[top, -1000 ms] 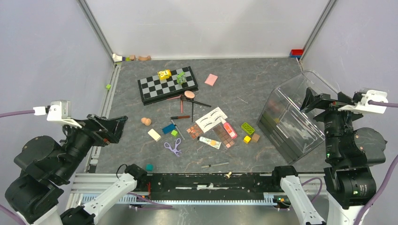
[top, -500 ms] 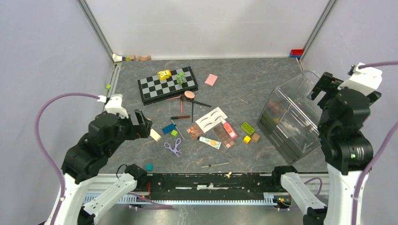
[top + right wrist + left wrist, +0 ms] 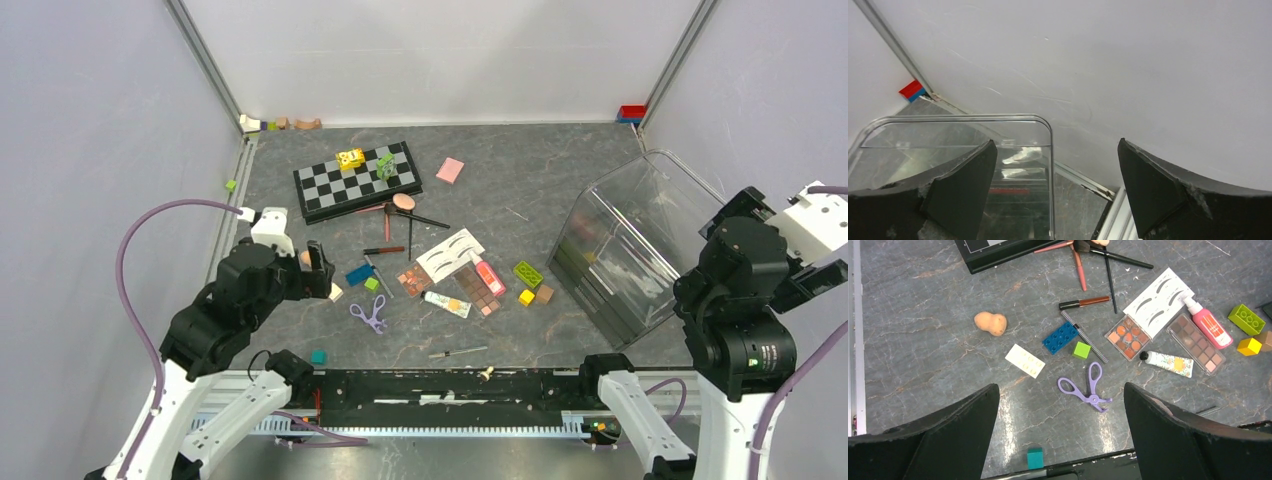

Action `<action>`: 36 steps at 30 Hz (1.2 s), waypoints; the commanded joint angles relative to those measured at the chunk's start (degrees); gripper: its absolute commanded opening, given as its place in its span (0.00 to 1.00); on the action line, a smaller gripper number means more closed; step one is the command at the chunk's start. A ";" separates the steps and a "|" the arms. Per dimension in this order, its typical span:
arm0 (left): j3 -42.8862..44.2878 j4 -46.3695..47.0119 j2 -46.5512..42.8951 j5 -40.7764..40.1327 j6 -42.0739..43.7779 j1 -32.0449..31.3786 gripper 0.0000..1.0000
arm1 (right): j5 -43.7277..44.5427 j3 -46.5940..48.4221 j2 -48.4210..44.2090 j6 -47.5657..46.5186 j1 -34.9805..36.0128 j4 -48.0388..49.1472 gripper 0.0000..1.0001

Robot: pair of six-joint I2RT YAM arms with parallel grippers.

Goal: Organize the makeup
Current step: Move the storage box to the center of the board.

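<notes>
The makeup lies scattered mid-table: a purple curler (image 3: 1085, 389), a peach sponge (image 3: 990, 323), a white lash card (image 3: 1159, 301), a brown-pink eyeshadow palette (image 3: 1198, 344), a pink tube (image 3: 1209, 325), a cream tube (image 3: 1168, 363) and thin brushes (image 3: 1108, 270). My left gripper (image 3: 1060, 387) hangs open high above the curler (image 3: 369, 313), holding nothing. My right gripper (image 3: 1056, 142) is open and empty too, off at the right beside the clear container (image 3: 998, 118), facing the wall.
A chessboard (image 3: 355, 180) with toy pieces sits behind the makeup. Toy blocks lie among it: blue (image 3: 1060, 337), green (image 3: 1081, 350), lime (image 3: 1246, 319), yellow (image 3: 1249, 346), teal (image 3: 1035, 458). The clear container (image 3: 625, 250) stands tilted at the right. White walls enclose the table.
The left arm swung in from the left edge and now hovers over the near-left makeup. The right arm turned and shifted toward the right wall. Both grippers stayed open.
</notes>
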 commanded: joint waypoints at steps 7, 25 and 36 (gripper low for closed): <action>-1.01 5.17 -1.12 2.25 2.58 -0.12 1.00 | -3.37 -0.72 4.22 6.26 0.21 -6.28 0.98; -5.14 9.62 -2.58 2.73 1.61 -1.01 1.00 | -5.79 3.67 11.31 2.19 0.14 -3.16 0.98; -5.85 10.01 -4.71 0.96 1.19 -0.93 1.00 | -22.87 22.76 21.66 -3.11 -0.85 -1.21 0.98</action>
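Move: The storage box, clear-walled and standing untouched on the right of the table, has its middle about 8 cm ahead of the open right hand, 11 cm to its left and some 28 cm below. Beyond the box to the left, the wooden block lies about 5 cm ahead and 26 cm left of that hand, and the green brick 10 cm ahead and 29 cm left, both roughly 41 cm down. From the left hand the box is some 62 cm to the right, about 3 cm ahead and 13 cm lower. The right hand, fingers staying wide open, first sinks about 5 cm while easing forward and a little left, then climbs back and sweeps forward beside the right side of the storage box, ending some 11 cm farther out and about 3.5 cm farther left, slightly above its starting height. Over this reach towards the box's far upper rim the wrist swings about 15 degrees counter-clockwise and tips down some 10 degrees, with no touch on the box to be seen. ##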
